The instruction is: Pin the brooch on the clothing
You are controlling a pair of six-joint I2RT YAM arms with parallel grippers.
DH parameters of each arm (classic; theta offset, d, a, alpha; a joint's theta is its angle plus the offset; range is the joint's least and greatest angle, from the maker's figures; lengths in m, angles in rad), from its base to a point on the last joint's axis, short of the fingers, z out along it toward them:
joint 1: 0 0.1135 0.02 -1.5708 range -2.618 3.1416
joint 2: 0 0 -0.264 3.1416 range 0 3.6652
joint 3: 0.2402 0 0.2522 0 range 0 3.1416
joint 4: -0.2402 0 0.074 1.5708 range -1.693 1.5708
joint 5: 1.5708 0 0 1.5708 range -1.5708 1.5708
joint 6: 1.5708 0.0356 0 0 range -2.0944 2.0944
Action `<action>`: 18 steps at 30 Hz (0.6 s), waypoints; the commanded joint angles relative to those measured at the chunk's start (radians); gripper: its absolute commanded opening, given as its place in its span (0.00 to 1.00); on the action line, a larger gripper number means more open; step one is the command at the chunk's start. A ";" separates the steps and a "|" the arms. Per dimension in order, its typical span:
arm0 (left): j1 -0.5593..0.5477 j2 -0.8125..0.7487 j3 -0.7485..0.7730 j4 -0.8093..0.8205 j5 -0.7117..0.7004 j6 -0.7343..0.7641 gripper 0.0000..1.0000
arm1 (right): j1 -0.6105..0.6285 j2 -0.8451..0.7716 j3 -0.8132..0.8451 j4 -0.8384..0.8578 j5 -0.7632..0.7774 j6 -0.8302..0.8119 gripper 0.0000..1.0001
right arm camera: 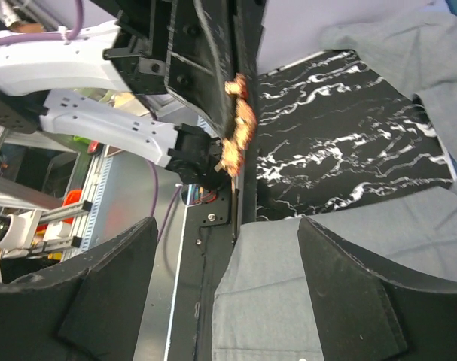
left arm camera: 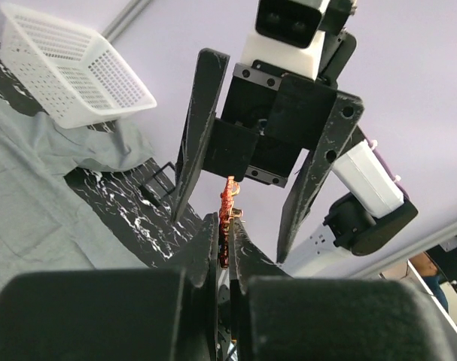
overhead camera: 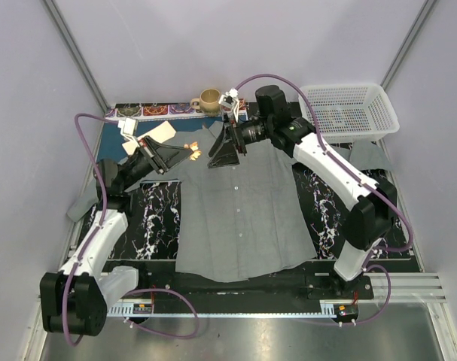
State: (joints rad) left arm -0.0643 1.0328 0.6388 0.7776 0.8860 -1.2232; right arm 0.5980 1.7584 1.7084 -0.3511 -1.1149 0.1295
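Observation:
The brooch (left arm camera: 228, 204), a tiny orange-red ornament, is pinched edge-on between the fingertips of my left gripper (left arm camera: 228, 228), which is shut on it. From above, the brooch (overhead camera: 192, 150) is held in the air over the collar end of the grey shirt (overhead camera: 236, 203) by the left gripper (overhead camera: 184, 153). My right gripper (overhead camera: 211, 156) faces it from the right, open, with its tips still short of the brooch and apart from it. In the right wrist view the brooch (right arm camera: 239, 124) sits ahead of the open right gripper (right arm camera: 226, 226), above the shirt (right arm camera: 277, 301).
A white basket (overhead camera: 350, 109) stands at the back right, and a mug (overhead camera: 208, 99) and a row of patterned cards (overhead camera: 154, 110) at the back. Black marbled mats (overhead camera: 156, 218) lie under the shirt on both sides. A blue placemat (overhead camera: 111, 139) lies at the back left.

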 commanded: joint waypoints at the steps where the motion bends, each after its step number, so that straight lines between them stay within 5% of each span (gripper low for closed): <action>1: -0.029 -0.050 0.028 -0.058 0.019 0.054 0.00 | 0.042 -0.089 -0.001 0.041 -0.065 -0.013 0.79; 9: -0.046 -0.060 0.038 -0.087 0.030 0.070 0.00 | 0.077 -0.109 0.000 -0.018 -0.033 -0.090 0.59; 18: -0.048 -0.056 0.058 -0.080 0.050 0.073 0.00 | 0.075 -0.094 0.010 -0.114 0.026 -0.142 0.53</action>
State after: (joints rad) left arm -0.1101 0.9894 0.6395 0.6724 0.8955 -1.1664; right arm 0.6697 1.6772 1.7035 -0.4088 -1.1248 0.0341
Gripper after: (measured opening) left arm 0.028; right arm 0.520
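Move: My left hand already grips the brooch at its fingertips, the brooch's middle about 1 cm ahead and 2 cm to the right of that hand, level with it. From my open right hand, whose fingers point left, the brooch lies roughly 5 cm left, 1 cm ahead and 2 cm higher. The shirt collar is some 9 cm ahead, 4 cm right and 28 cm below my right hand; the mug stands farther out, about 18 cm ahead, 2 cm left and 25 cm down. I draw my right hand back about 4.5 cm beside the brooch, rising some 3 cm, then stop and settle down about 1 cm, narrowing its fingers from wide to half open, with a slight wrist turn, so the gap faces the brooch's pin needle. My left hand keeps its pinch on the brooch and eases about 1.5 cm back and 1 cm to the right before holding nearly still. ##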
